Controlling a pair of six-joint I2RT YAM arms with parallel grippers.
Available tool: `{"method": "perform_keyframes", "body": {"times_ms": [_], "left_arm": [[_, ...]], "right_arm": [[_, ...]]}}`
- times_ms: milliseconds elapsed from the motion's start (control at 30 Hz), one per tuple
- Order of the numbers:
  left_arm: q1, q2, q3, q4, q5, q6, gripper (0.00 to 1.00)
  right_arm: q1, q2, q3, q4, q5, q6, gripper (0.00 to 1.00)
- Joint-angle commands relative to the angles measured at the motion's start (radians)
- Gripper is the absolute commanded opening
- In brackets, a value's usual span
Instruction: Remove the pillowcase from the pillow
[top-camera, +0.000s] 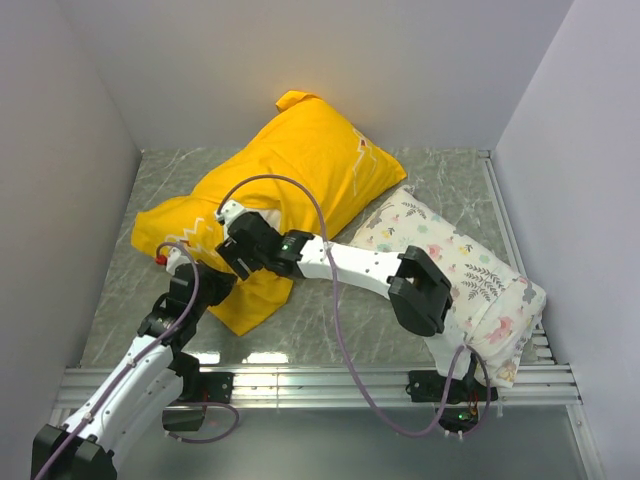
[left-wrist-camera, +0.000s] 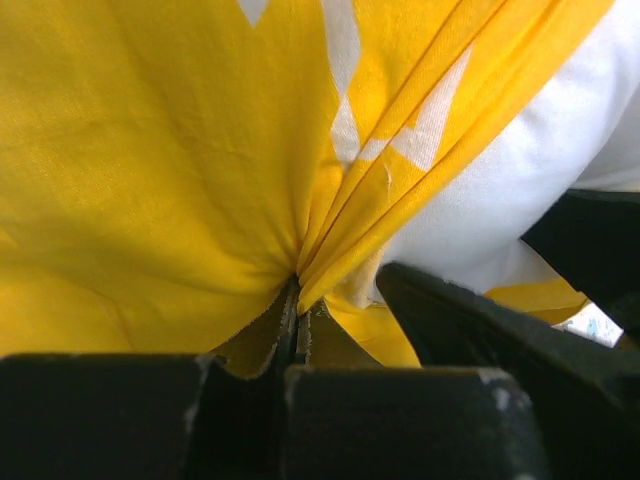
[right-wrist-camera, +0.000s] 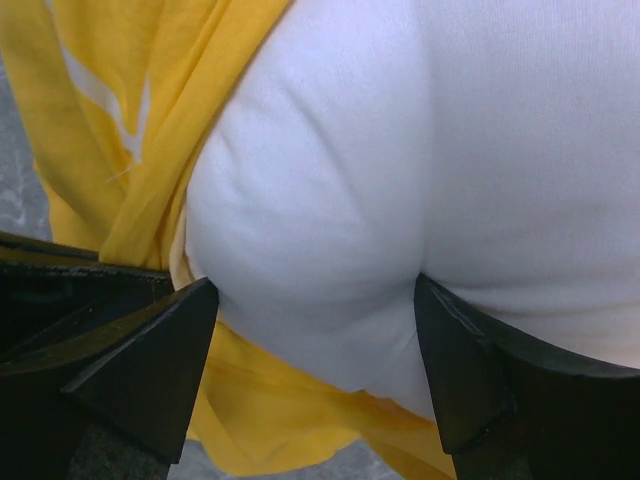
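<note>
The yellow pillowcase (top-camera: 300, 150) lies across the middle of the table with the plain white pillow inside. Its open end faces the arms. My left gripper (top-camera: 205, 278) is shut on a bunched fold of the yellow fabric (left-wrist-camera: 200, 180) at the opening; the fold runs between its closed jaws (left-wrist-camera: 297, 300). My right gripper (top-camera: 235, 250) reaches into the opening. Its fingers (right-wrist-camera: 160, 350) press in on both sides of a bulge of the white pillow (right-wrist-camera: 400, 150). The pillow also shows in the left wrist view (left-wrist-camera: 520, 170), bare past the yellow hem.
A white pillow printed with small pastel figures (top-camera: 460, 270) lies at the right, under the right arm. A small red thing (top-camera: 160, 257) sits by the left gripper. Grey walls close the left, back and right. A metal rail (top-camera: 350, 380) runs along the near edge.
</note>
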Motion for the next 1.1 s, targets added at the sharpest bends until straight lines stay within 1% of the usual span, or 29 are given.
{"method": "perform_keyframes", "body": {"times_ms": [0, 33, 67, 100, 167, 200, 233, 267, 333, 367, 400, 433, 467, 500, 633, 800, 1067], "left_arm": [[-0.003, 0.002, -0.010, -0.095, 0.017, 0.026, 0.01], [-0.004, 0.003, -0.006, -0.095, 0.017, 0.024, 0.00], [-0.004, 0.006, -0.001, -0.099, 0.015, 0.027, 0.01], [-0.004, 0.008, 0.008, -0.104, 0.014, 0.029, 0.01], [-0.003, 0.012, 0.022, -0.119, 0.012, 0.040, 0.01], [-0.004, 0.014, 0.034, -0.122, 0.012, 0.043, 0.01], [-0.004, 0.018, 0.040, -0.127, 0.014, 0.049, 0.00], [-0.004, 0.023, 0.045, -0.130, 0.011, 0.056, 0.00], [-0.004, 0.044, 0.050, -0.137, 0.012, 0.058, 0.00], [-0.004, 0.054, 0.050, -0.136, 0.018, 0.058, 0.00], [-0.004, 0.069, 0.048, -0.133, 0.020, 0.056, 0.00], [-0.004, 0.078, 0.048, -0.134, 0.018, 0.055, 0.01], [-0.004, 0.084, 0.048, -0.137, 0.018, 0.055, 0.00], [-0.006, 0.087, 0.045, -0.140, 0.018, 0.056, 0.00], [-0.015, 0.101, 0.042, -0.142, 0.017, 0.053, 0.00], [-0.020, 0.140, 0.044, -0.150, 0.000, 0.046, 0.01], [-0.020, 0.175, 0.016, -0.185, -0.051, -0.023, 0.01]], "right_arm": [[-0.022, 0.073, 0.080, -0.062, 0.049, 0.017, 0.76], [-0.029, 0.087, 0.103, -0.090, 0.035, 0.029, 0.66], [-0.043, 0.114, 0.159, -0.108, 0.032, 0.047, 0.52], [-0.049, 0.130, 0.192, -0.130, 0.026, 0.047, 0.27], [-0.063, 0.168, 0.282, -0.193, 0.003, 0.029, 0.11], [-0.066, 0.177, 0.313, -0.213, -0.002, 0.020, 0.00], [-0.074, 0.187, 0.345, -0.255, -0.004, 0.017, 0.00], [-0.087, 0.197, 0.417, -0.277, -0.022, 0.027, 0.00], [-0.149, 0.194, 0.486, -0.317, -0.074, 0.053, 0.00], [-0.175, 0.179, 0.538, -0.323, -0.129, 0.098, 0.00], [-0.234, 0.170, 0.559, -0.322, -0.158, 0.119, 0.00], [-0.261, 0.149, 0.582, -0.308, -0.180, 0.142, 0.00], [-0.285, 0.136, 0.588, -0.299, -0.200, 0.183, 0.00], [-0.337, 0.125, 0.588, -0.285, -0.211, 0.205, 0.00], [-0.425, 0.067, 0.565, -0.199, -0.253, 0.291, 0.00], [-0.456, -0.028, 0.496, -0.118, -0.290, 0.339, 0.00], [-0.491, -0.065, 0.580, -0.115, -0.324, 0.369, 0.00]]}}
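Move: The bare white end of the pillow lies just in front of my open right hand, its middle about 5 cm ahead, 1 cm to the right and 2 cm lower. The case's loose lower flap hangs some 9 cm back of this hand, 3 cm right and 8 cm down; the bulk of the yellow pillowcase lies roughly 20 cm ahead and 15 cm right, slightly lower. From my left hand, the bare end is about 8 cm ahead and 3 cm right. I nudge my right hand about 2 cm forward and left into the white pillow end and shut its fingers on it, then haul forward, up and to the right, roughly 10 cm, away from my left hand, tipping the fingers some 30 degrees more steeply down. My left hand keeps its pinch on the yellow pillowcase edge but goes along about 4 cm, forward, up and right. ##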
